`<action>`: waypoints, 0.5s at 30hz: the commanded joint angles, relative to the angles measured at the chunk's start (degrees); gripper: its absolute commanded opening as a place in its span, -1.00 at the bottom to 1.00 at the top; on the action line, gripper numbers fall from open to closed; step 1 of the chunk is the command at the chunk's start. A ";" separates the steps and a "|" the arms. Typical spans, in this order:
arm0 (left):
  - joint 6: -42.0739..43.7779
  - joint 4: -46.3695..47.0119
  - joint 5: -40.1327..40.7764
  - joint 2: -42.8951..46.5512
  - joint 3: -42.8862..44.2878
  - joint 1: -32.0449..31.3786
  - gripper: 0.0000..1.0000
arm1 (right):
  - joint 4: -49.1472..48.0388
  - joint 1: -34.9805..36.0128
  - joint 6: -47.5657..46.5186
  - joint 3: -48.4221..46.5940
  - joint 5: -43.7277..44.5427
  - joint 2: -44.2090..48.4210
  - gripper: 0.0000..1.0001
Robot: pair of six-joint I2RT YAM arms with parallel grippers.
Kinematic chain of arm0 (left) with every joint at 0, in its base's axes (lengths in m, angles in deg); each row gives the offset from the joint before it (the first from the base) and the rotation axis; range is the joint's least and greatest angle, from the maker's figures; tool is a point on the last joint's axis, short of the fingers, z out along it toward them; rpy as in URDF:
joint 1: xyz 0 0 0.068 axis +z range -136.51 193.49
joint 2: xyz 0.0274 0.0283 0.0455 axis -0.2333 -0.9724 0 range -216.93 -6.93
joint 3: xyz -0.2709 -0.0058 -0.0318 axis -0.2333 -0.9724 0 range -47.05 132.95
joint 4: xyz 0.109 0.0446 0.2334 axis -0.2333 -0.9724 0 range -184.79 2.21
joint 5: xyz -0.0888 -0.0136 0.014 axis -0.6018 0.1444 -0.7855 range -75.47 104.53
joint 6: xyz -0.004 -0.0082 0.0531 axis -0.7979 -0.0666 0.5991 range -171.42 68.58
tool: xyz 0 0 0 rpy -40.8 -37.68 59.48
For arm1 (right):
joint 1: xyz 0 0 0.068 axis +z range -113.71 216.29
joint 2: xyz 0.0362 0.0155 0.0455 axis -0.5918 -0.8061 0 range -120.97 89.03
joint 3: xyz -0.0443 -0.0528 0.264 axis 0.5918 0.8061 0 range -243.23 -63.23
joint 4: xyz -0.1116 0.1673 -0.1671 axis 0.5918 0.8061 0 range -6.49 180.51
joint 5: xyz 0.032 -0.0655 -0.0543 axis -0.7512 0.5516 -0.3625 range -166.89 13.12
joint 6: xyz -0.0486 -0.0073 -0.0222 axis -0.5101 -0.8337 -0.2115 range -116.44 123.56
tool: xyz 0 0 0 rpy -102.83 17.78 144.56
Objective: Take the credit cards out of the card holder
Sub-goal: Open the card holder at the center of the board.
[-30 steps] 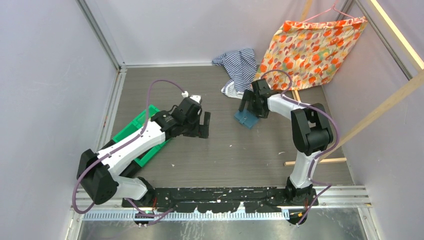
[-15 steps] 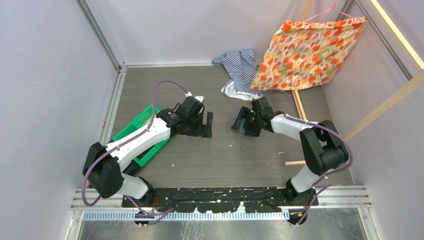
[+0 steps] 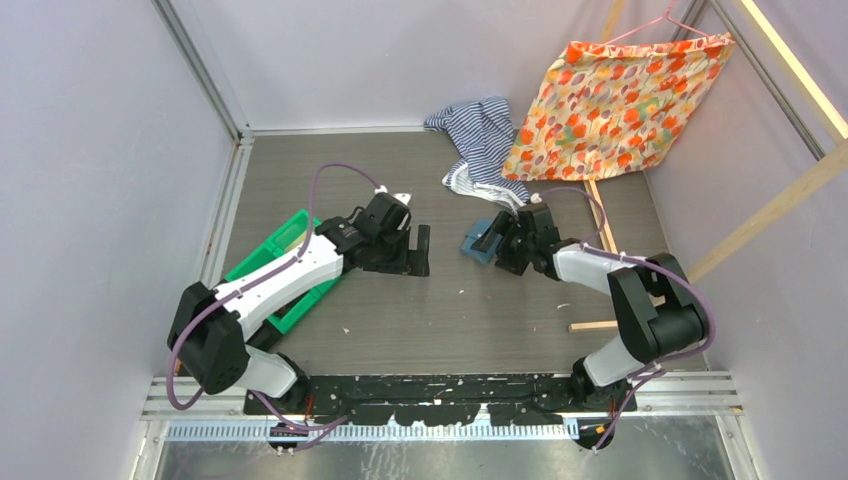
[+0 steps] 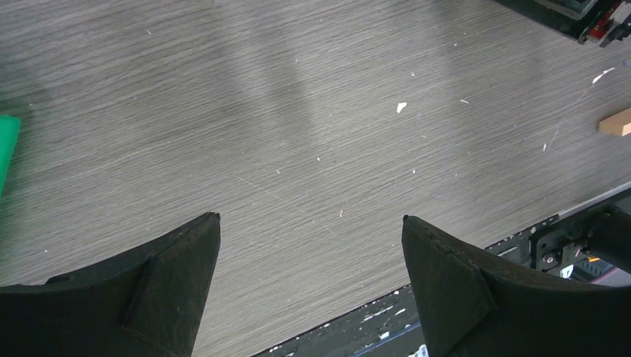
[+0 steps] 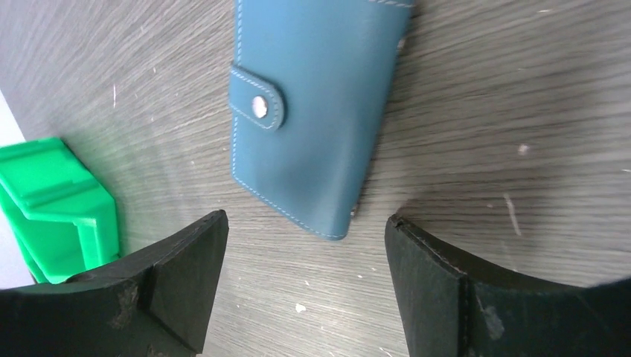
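Note:
The slate-blue card holder [image 3: 477, 243] lies shut on the grey table, its snap tab fastened. In the right wrist view the card holder [image 5: 312, 111] lies flat just ahead of my fingertips. My right gripper [image 3: 503, 248] is open and empty, low over the table right beside the holder; it shows as two spread black fingers in its wrist view [image 5: 305, 219]. My left gripper [image 3: 414, 256] is open and empty over bare table, left of the holder, with nothing between its fingers [image 4: 311, 217]. The credit cards are hidden.
A green plastic bin [image 3: 285, 262] lies under the left arm and shows in the right wrist view [image 5: 59, 204]. A striped cloth [image 3: 480, 130] and a floral cloth [image 3: 620, 95] lie at the back. A wooden stick [image 3: 612, 324] lies at the right.
My right gripper has swung down and left, low by the holder, which has shifted slightly left. My left gripper has moved a little to the right.

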 commanded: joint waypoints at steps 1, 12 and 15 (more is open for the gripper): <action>-0.43 1.51 -0.06 2.97 0.40 0.21 0.86 | -2.87 -2.09 0.73 1.74 4.26 1.29 0.52; -0.27 0.73 0.12 2.96 1.38 0.21 0.86 | -13.96 -4.04 3.62 3.01 -0.61 -6.36 0.10; -0.39 0.87 0.14 2.79 1.47 0.21 0.85 | -14.44 -4.00 3.19 2.88 -0.55 -6.90 -0.03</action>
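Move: The card holder lies flat, about 4 cm ahead of the right hand, 1 cm to its left and roughly 3 cm below. The striped cloth is some 18 cm beyond the holder, nearly in line with it, and the wooden bar lies about 18 cm right of the hand and 9 cm ahead. From the left hand the holder is some 12 cm ahead, 15 cm right and 12 cm below. The right hand slips slightly right, then about 3 cm forward over the card holder, fingers partly closing. ##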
